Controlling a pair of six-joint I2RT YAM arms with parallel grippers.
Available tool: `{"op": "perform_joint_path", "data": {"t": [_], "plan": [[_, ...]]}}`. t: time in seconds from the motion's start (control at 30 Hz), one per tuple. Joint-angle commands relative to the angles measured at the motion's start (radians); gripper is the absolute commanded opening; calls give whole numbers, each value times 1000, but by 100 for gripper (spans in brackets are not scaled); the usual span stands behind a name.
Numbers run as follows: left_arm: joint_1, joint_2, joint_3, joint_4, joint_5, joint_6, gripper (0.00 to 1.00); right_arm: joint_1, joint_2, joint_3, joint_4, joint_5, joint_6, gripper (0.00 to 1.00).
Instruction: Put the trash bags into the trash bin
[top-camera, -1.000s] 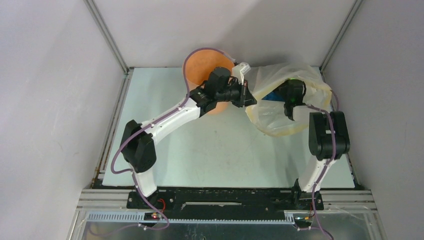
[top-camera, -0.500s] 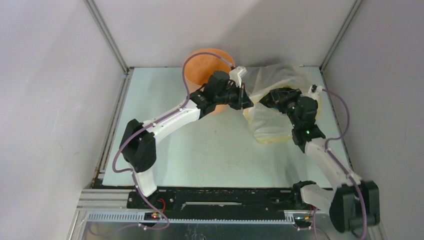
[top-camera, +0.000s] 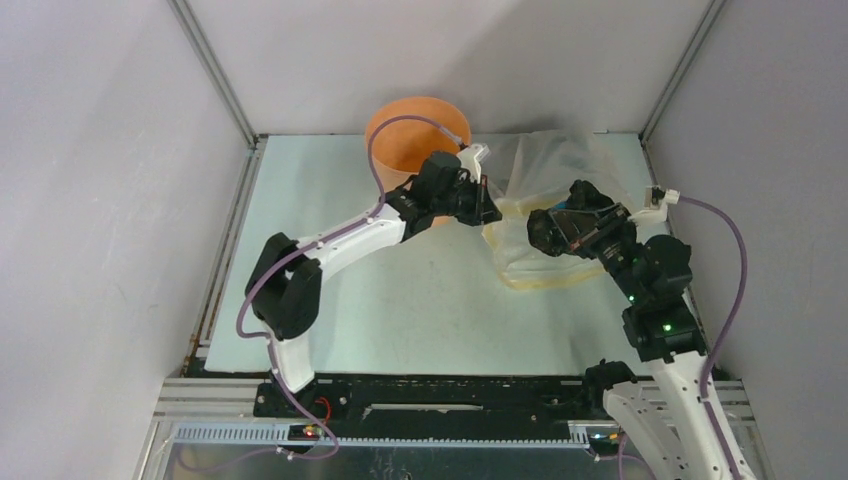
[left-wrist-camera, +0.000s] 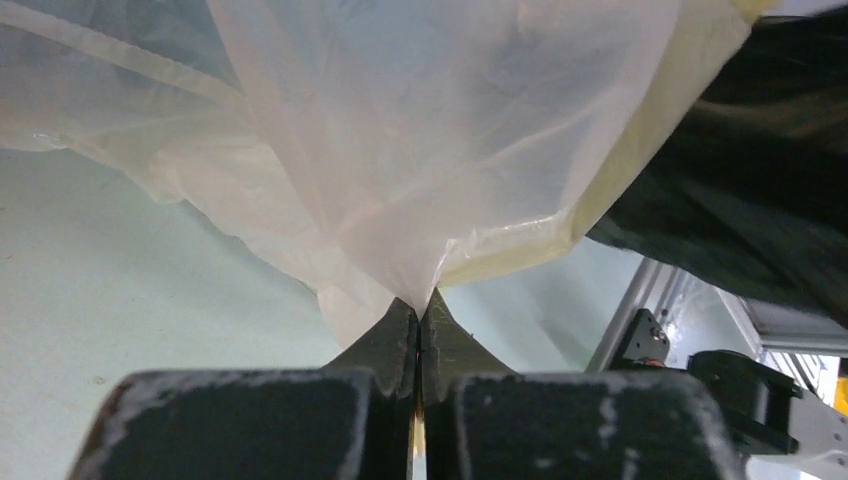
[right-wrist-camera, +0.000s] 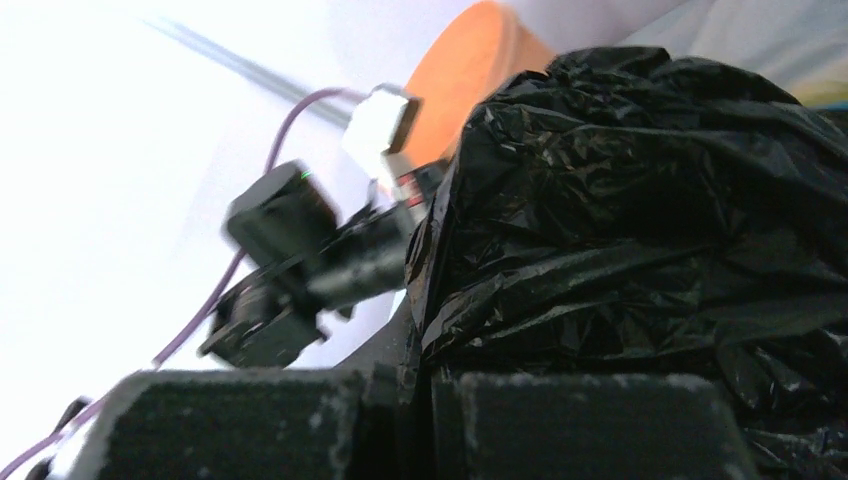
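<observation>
The trash bag (right-wrist-camera: 640, 200) is a crinkly, glossy black bundle that fills the right of the right wrist view. My right gripper (right-wrist-camera: 420, 335) is shut on its edge. In the top view the trash bag (top-camera: 540, 232) hangs at the tip of the right gripper (top-camera: 556, 226), over the mouth of a translucent yellowish bag (top-camera: 545, 165). My left gripper (top-camera: 487, 206) is shut on a corner of that yellowish bag (left-wrist-camera: 430, 130), which it holds taut just right of the trash bin. The trash bin (top-camera: 412, 130), a round orange bucket, stands upright at the back.
The left arm's forearm (top-camera: 350, 235) crosses in front of the bin. Grey walls close in the back and sides, with metal posts (top-camera: 215, 80) at the corners. The pale green table (top-camera: 400, 300) ends at a black rail near the arm bases.
My right arm drew back toward the near right, out of the yellowish bag, and its jaws closed on the black bag. The left gripper shifted slightly, uncovering more of the bin.
</observation>
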Motion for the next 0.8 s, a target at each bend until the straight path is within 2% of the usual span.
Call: {"op": "perform_joint_path", "data": {"t": [0.0, 0.23, 0.33, 0.4, 0.47, 0.53, 0.77], "plan": [[5, 71, 30, 31, -21, -2, 0, 35, -5, 182, -182, -188, -93, 0], [1, 151, 77, 36, -16, -10, 1, 175, 1, 354, -285, -218, -167, 0], [0, 140, 68, 35, -13, 2, 6, 203, 45, 403, -297, -303, -179, 0], [0, 106, 40, 41, -13, 15, 19, 230, 83, 428, -309, -364, -190, 0], [0, 47, -13, 59, -26, 23, 42, 281, 107, 439, -317, -388, -214, 0], [0, -26, -68, 70, -42, 32, 57, 349, 112, 440, -336, -359, -258, 2], [0, -367, -302, 33, -98, 71, 72, 573, 207, 438, -381, -248, -376, 6]]}}
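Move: The left hand, shut on the clear bag's rim, has the black trash bag about 10 cm to its right, 7 cm back and 4 cm higher; the clear bag's middle lies 14 cm ahead, 16 right and 16 below. The right hand already holds the black trash bag; from there the trash bin's middle is some 25 cm ahead, 27 left and 20 below, and the clear bag's middle about 24 ahead, 5 right and 28 below. The left fingers let go of the clear bag's rim: that hand first sinks about 8 cm, opens wide low down, then lifts again, easing left and back. Meanwhile the right hand keeps its pinch on the black trash bag and swings it back and left, roughly 13 cm each way, rising about 10 cm before dipping, while turning some 45 degrees counter-clockwise. ##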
